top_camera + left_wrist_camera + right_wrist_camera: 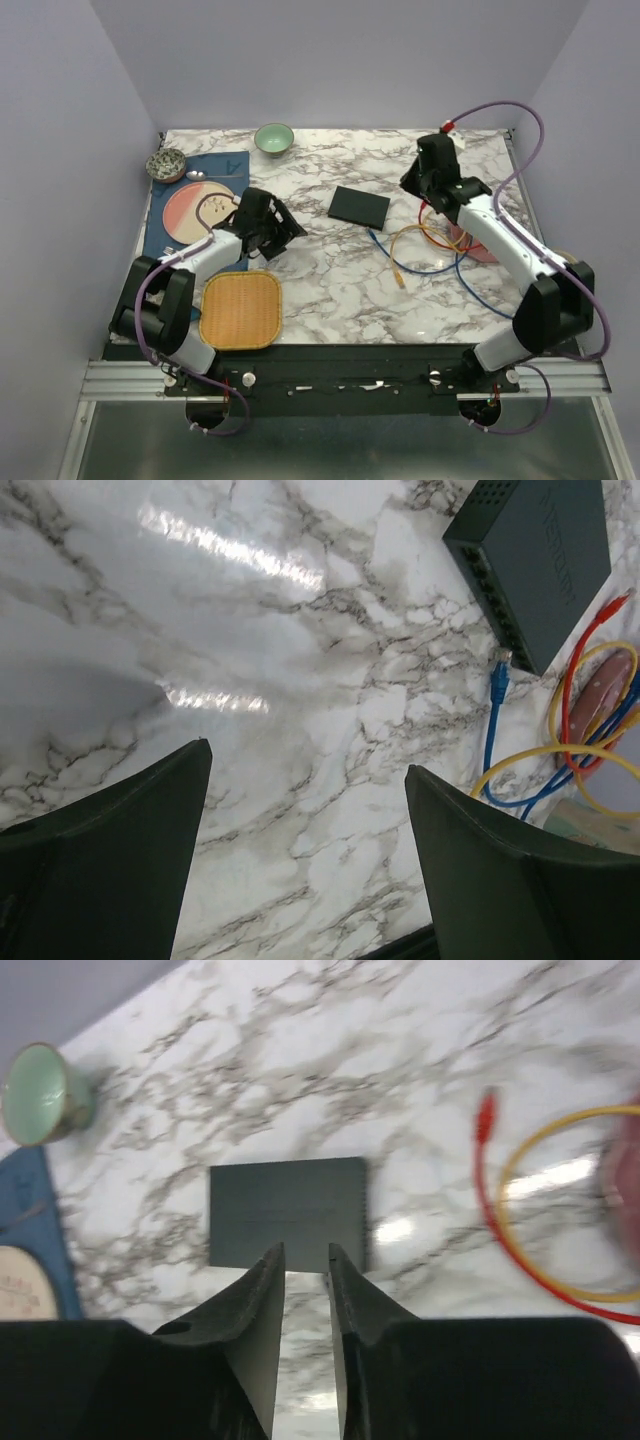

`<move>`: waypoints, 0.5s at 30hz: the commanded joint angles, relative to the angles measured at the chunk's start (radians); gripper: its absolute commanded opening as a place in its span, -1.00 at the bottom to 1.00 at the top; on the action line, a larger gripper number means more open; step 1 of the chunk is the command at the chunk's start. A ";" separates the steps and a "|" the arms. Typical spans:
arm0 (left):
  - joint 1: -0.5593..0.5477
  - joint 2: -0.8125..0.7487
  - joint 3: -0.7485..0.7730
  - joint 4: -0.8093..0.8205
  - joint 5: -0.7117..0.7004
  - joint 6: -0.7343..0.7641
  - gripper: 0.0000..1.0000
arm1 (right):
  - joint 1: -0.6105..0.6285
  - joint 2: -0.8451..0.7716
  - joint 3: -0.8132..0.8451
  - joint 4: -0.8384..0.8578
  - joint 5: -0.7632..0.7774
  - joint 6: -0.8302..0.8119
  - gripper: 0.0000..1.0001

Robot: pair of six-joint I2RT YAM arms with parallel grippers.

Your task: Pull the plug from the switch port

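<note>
The flat black switch [359, 206] lies mid-table. Its row of ports [493, 598] faces the cables, and no plug shows seated in any port. A blue plug [501, 667] lies on the marble just off that edge, with its cable [420, 268] trailing right. A red plug [486, 1115] and a yellow cable [520, 1250] lie loose nearby. My left gripper [283, 232] is wide open and empty [305, 755], left of the switch. My right gripper [422, 188] hovers right of the switch [288, 1210]. Its jaws stand a narrow gap apart, with nothing between them [305, 1250].
A woven yellow tray [240, 310] sits front left. A blue mat [230, 165] with a pink plate [190, 212] and a spoon lies at the left. A speckled bowl [166, 164] and a green bowl [274, 139] stand at the back. A pink item [600, 695] lies under the cable tangle.
</note>
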 commanded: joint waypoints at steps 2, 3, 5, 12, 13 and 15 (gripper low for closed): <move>-0.001 0.159 0.203 -0.033 -0.056 0.040 0.70 | 0.012 0.214 0.031 0.088 -0.192 0.016 -0.99; -0.001 0.186 0.235 -0.035 -0.061 0.056 0.61 | 0.010 0.269 0.039 0.088 -0.192 0.013 -0.99; -0.001 0.264 0.332 -0.038 -0.061 0.067 0.49 | 0.010 0.313 0.068 0.085 -0.184 -0.009 -0.99; 0.005 0.520 0.647 -0.133 -0.071 0.110 -0.26 | 0.004 0.416 0.125 0.004 -0.059 -0.023 -0.99; 0.006 0.542 0.689 -0.134 -0.073 0.110 -0.30 | 0.001 0.432 0.127 0.001 -0.050 -0.021 -0.99; 0.006 0.602 0.731 -0.144 -0.073 0.106 -0.33 | -0.002 0.451 0.137 -0.013 -0.036 -0.012 -0.99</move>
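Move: The black switch lies about 14 cm ahead of the left hand, 14 cm to its right and some 6 cm below. From the right hand it is roughly 7 cm ahead, 9 cm left and 20 cm below. The loose blue plug sits just nearer the bases, about 1 cm ahead and 7 cm left of the right hand; the red plug is some 8 cm ahead and 5 cm to that hand's right. Towards the switch from both sides, no touch to be seen: the right hand drops about 14 cm, also easing left and forward towards its near right part, tips down some 15 degrees and shuts its part-open fingers on nothing. The left hand sweeps about 15 cm forward and a little right towards the switch's left end, its wide-open fingers closing to about a third. ##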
